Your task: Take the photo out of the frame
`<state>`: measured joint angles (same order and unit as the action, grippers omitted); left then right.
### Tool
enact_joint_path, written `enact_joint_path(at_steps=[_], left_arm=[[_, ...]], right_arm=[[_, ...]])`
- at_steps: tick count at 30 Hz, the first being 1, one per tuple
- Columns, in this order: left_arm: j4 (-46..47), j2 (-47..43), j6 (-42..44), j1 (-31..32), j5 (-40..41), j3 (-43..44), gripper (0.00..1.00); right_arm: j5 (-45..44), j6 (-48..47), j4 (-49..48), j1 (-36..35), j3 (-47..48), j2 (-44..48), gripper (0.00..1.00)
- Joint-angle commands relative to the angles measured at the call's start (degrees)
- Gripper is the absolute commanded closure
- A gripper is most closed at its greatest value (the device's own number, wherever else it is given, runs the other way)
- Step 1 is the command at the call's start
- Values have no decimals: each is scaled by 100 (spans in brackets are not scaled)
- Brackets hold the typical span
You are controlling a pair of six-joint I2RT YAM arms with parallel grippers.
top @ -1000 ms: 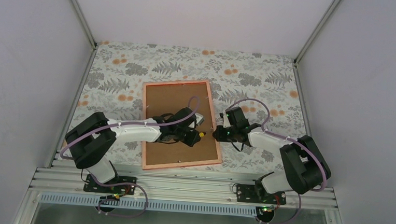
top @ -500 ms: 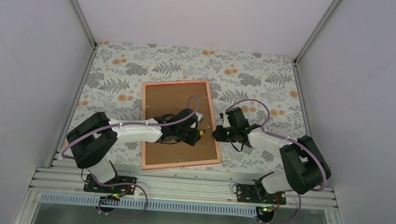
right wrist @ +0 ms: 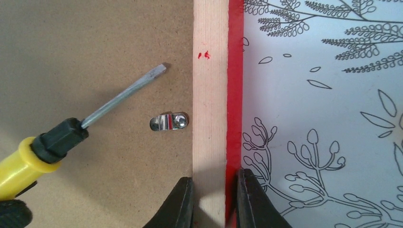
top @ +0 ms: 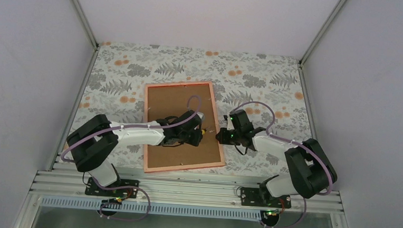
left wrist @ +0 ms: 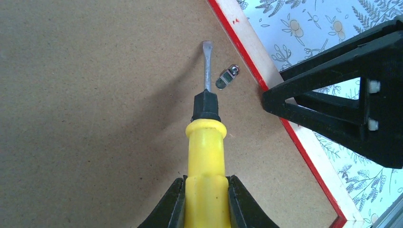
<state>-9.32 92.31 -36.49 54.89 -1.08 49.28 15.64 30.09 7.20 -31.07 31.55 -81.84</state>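
Observation:
The red frame (top: 184,126) lies face down on the table, its brown fibreboard backing (left wrist: 85,104) up. The photo is hidden under the backing. My left gripper (left wrist: 206,199) is shut on a yellow-handled screwdriver (left wrist: 206,156). Its metal blade (left wrist: 207,66) lies on the backing just left of a small metal clip (left wrist: 227,77) by the frame's right rail. My right gripper (right wrist: 215,197) is shut on that right rail (right wrist: 211,95), one finger on the backing side, one on the outer red edge. The clip (right wrist: 168,122) and the screwdriver blade (right wrist: 128,95) show in the right wrist view.
The table has a floral patterned cloth (top: 254,75). White walls close in the left, right and back. The aluminium rail with the arm bases (top: 184,189) runs along the near edge. The right gripper's black body (left wrist: 351,95) sits close to the screwdriver tip.
My left gripper has moved the screwdriver slightly up and away along the backing near the right rail. My right gripper keeps its hold on the frame.

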Motion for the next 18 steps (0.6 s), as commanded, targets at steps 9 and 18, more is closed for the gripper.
enact_joint_path(at_steps=[9, 18], left_arm=[[-212, -819, 125, -173, 389, -312, 98], [-173, -910, 497, -564, 325, -357, 98]], right_arm=[[-300, -437, 278, -62, 523, -180, 74], [-503, -867, 174, 200, 1827, -1387, 66]])
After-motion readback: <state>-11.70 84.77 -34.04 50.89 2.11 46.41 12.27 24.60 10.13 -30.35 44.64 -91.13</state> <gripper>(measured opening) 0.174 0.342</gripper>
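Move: Some 14 cm ahead of the left hand, 3 cm to its right and 5 cm lower sits the upper right clip. The lower right clip is about 2 cm ahead, 5 cm right and 5 cm below; the top clip lies 18 cm ahead, 7 cm left, also 5 cm below. From the right hand the upper right clip is about 15 cm ahead and 5 cm left, the lower one 3 cm ahead and 3 cm left, both about level with it. Letting go of the frame's right rail, the right fingers open partway, then travel about 5.5 cm forward along the rail, rising a little and still straddling it. The left hand keeps its grip on the yellow screwdriver and lifts it off to the left, up and forward, about 5 cm in all, away from the lower right clip. ##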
